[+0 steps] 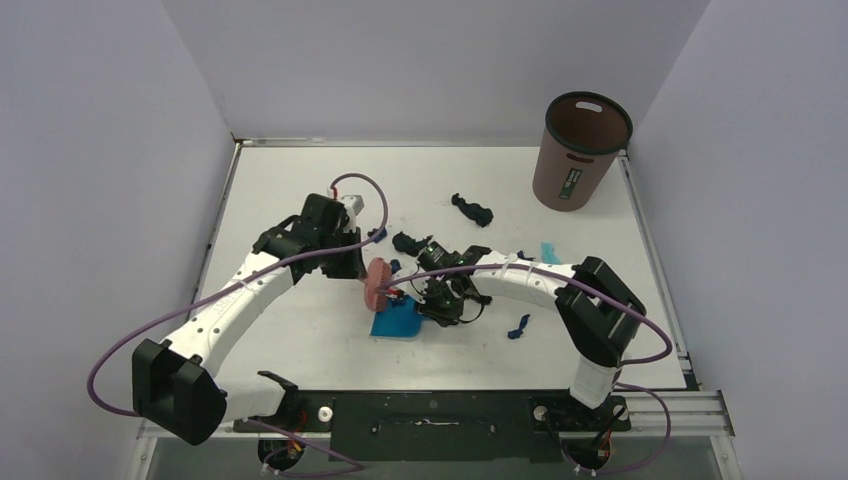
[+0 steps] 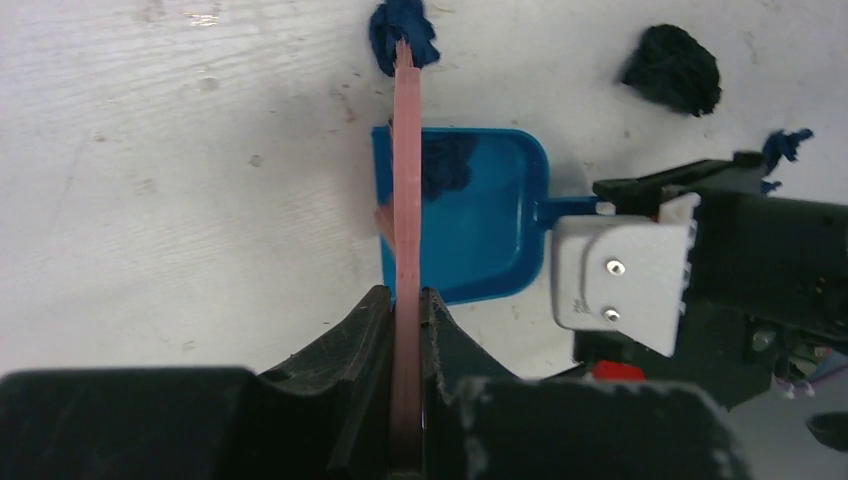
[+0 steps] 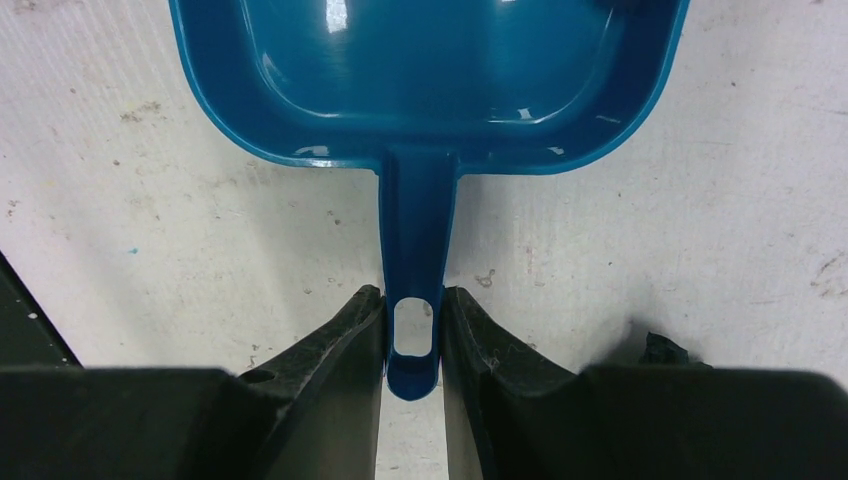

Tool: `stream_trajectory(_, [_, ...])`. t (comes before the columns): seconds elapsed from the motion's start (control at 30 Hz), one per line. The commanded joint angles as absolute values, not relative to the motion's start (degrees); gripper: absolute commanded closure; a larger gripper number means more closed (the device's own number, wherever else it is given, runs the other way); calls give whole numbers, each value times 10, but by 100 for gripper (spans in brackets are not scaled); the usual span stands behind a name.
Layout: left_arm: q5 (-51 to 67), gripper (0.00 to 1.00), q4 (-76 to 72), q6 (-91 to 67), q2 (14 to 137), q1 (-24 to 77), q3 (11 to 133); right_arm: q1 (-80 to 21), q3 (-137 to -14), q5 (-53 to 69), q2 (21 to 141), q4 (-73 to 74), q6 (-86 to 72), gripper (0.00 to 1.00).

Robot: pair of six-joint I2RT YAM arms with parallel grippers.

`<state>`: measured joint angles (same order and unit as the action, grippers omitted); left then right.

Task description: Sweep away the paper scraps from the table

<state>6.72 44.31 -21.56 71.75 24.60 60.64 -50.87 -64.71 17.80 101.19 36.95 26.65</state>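
My left gripper [image 2: 405, 305] is shut on the handle of the pink hand brush [image 2: 405, 180], which shows edge-on over the mouth of the blue dustpan [image 2: 490, 230]. My right gripper [image 3: 413, 335] is shut on the dustpan's handle [image 3: 415, 240], and the pan lies flat on the white table [image 1: 300, 340]. One dark blue paper scrap [image 2: 447, 165] lies inside the pan. Another [image 2: 402, 30] sits at the brush tip. Black scraps [image 1: 472, 209] [image 1: 408, 243], a light-blue strip [image 1: 549, 252] and a dark blue bit [image 1: 517, 327] lie around. In the top view the left gripper [image 1: 360, 268] and right gripper [image 1: 428, 306] meet mid-table.
A brown waste bin [image 1: 580, 150] stands upright at the table's far right corner. Grey-lilac walls close in the left, back and right sides. A black scrap [image 3: 660, 350] lies just right of my right fingers. The arms' purple cables loop above the near table.
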Motion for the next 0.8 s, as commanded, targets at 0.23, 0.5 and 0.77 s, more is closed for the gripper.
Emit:
stream_trajectory(0.23, [114, 100, 438, -236, 673, 277, 716, -423, -622, 193, 949, 368, 261, 85])
stream_trajectory(0.5, [-67, 100, 521, -161, 759, 276, 843, -414, -609, 175, 917, 409, 251, 85])
stream_trajectory(0.77, [-162, 100, 541, -107, 928, 284, 977, -400, -616, 154, 917, 426, 225, 86])
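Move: From the left gripper, holding the pink brush, the small blue scrap lies about 15 cm ahead, straight on and some 14 cm down. The red scrap is level with it, 9 cm to its left; the swept blue scrap is 8 cm ahead and 5 cm right of the gripper, and the dustpan 6 cm right, about level. From the right gripper, the small blue scrap is roughly 17 cm ahead, 15 cm left and 3 cm down. Bring the left gripper about 3 cm farther right to finish the brush stroke against the swept blue scrap, then lift it and arc forward on the line of the small blue scrap, some 9 cm out, sinking slightly at the end; keep the brush gripped. Meanwhile draw the dustpan about 6 cm right and a little forward by its handle, turning it some 10 degrees clockwise. ##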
